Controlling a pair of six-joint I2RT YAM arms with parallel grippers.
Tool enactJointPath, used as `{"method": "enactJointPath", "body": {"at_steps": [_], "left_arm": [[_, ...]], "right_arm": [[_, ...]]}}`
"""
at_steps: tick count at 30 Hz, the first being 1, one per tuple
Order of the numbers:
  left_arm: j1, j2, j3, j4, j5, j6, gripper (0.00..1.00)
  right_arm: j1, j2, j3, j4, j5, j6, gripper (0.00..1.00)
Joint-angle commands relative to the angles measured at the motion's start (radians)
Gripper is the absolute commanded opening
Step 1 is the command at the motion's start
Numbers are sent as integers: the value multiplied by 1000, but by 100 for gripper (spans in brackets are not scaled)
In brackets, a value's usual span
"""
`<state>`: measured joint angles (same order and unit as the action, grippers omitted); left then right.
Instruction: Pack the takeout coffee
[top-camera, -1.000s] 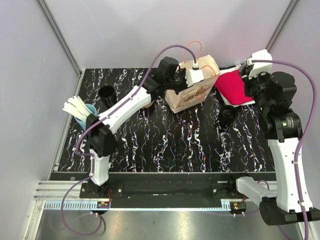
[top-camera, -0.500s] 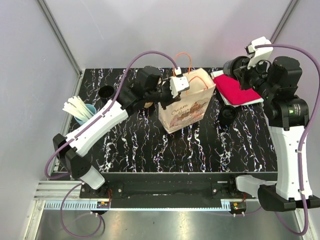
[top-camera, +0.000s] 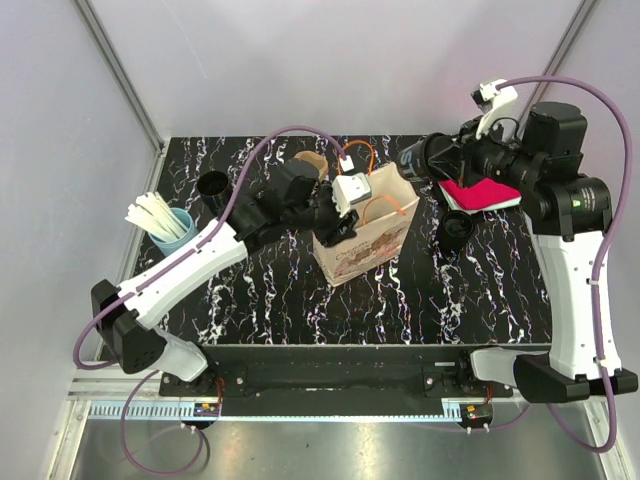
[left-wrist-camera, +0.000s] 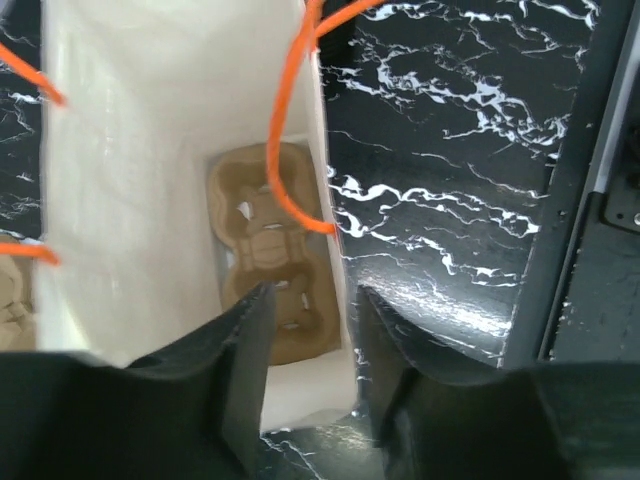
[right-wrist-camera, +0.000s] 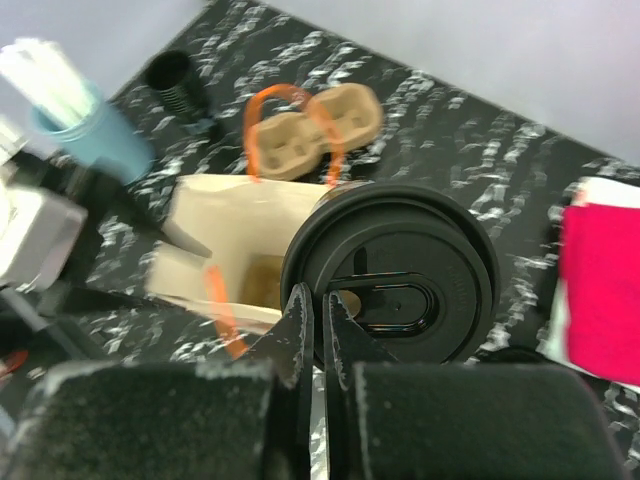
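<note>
The paper bag (top-camera: 368, 228) with orange handles stands open at mid-table. In the left wrist view a brown cup carrier (left-wrist-camera: 265, 250) lies on the bag's floor. My left gripper (top-camera: 338, 218) is at the bag's left rim, open, and its jaws (left-wrist-camera: 315, 310) straddle one bag wall (left-wrist-camera: 335, 250). My right gripper (right-wrist-camera: 320, 305) is shut on the rim of the black-lidded coffee cup (right-wrist-camera: 400, 285). It holds the cup (top-camera: 422, 155) in the air just right of the bag mouth (right-wrist-camera: 235, 250).
A second cup carrier (top-camera: 310, 162) lies behind the bag. At the left stand a blue cup with white sticks (top-camera: 165, 222) and a black cup (top-camera: 212, 184). A red napkin (top-camera: 482, 192) and another black cup (top-camera: 457, 228) are at the right.
The left arm has dragged the bag nearer and leftward, then opened its jaws. The right arm has swung left, carrying the coffee cup toward the bag.
</note>
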<state>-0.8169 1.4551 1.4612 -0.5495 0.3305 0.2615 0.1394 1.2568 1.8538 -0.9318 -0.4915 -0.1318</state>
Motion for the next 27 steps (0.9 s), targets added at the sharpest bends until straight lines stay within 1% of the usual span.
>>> {"method": "enactJointPath", "body": {"at_steps": [1,2,4,6,7,12,16,20,27], "left_arm": [[-1,-67,36,54,-2,-24,63],[-1,-70,45,53,7,-21,65],[1,-75,76,46,18,-21,74],[1,-76,93,43,10,-7,80],[-1,-81,105,40,-11,1,89],[7,-107,114,36,-114,58,98],[42,-125,110,51,-140,74,99],[108,-131,99,91,-151,93,99],[182,-69,80,183,-153,127,99]], "right_arm": [[40,16,97,-45,-107,70,0],[43,32,108,-48,-119,83,0],[54,49,127,-55,-124,96,0],[77,76,136,-58,-119,110,0],[87,87,137,-59,-104,118,0],[156,148,143,-75,-62,126,0],[199,193,145,-79,-12,121,0],[219,227,139,-72,17,116,0],[265,303,154,-78,94,97,0]]}}
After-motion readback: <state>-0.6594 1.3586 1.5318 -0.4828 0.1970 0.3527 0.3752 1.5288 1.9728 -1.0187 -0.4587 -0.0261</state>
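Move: The open paper bag, where the right hand is taking the held coffee cup, has its middle about 13 cm left of that hand, 2 cm ahead and 30 cm below. The egg-box-like tray lies 27 cm left and 17 cm ahead, the standing black cup 7 cm right and 1 cm ahead, both some 40 cm down. From the left hand, at the near-left rim, the bag's middle is 7 cm ahead, 4 cm right, 14 cm below; the tray 21 cm ahead, 13 cm left. Keeping its closed grip on the coffee cup's lid, the right hand swings about 9 cm left over the bag's mouth, then also sinks some 6 cm while tipping further down. The left fingers, already part open around the bag's rim, spread wide and come free, rising about 8 cm before swinging forward and left, clear of the bag. ##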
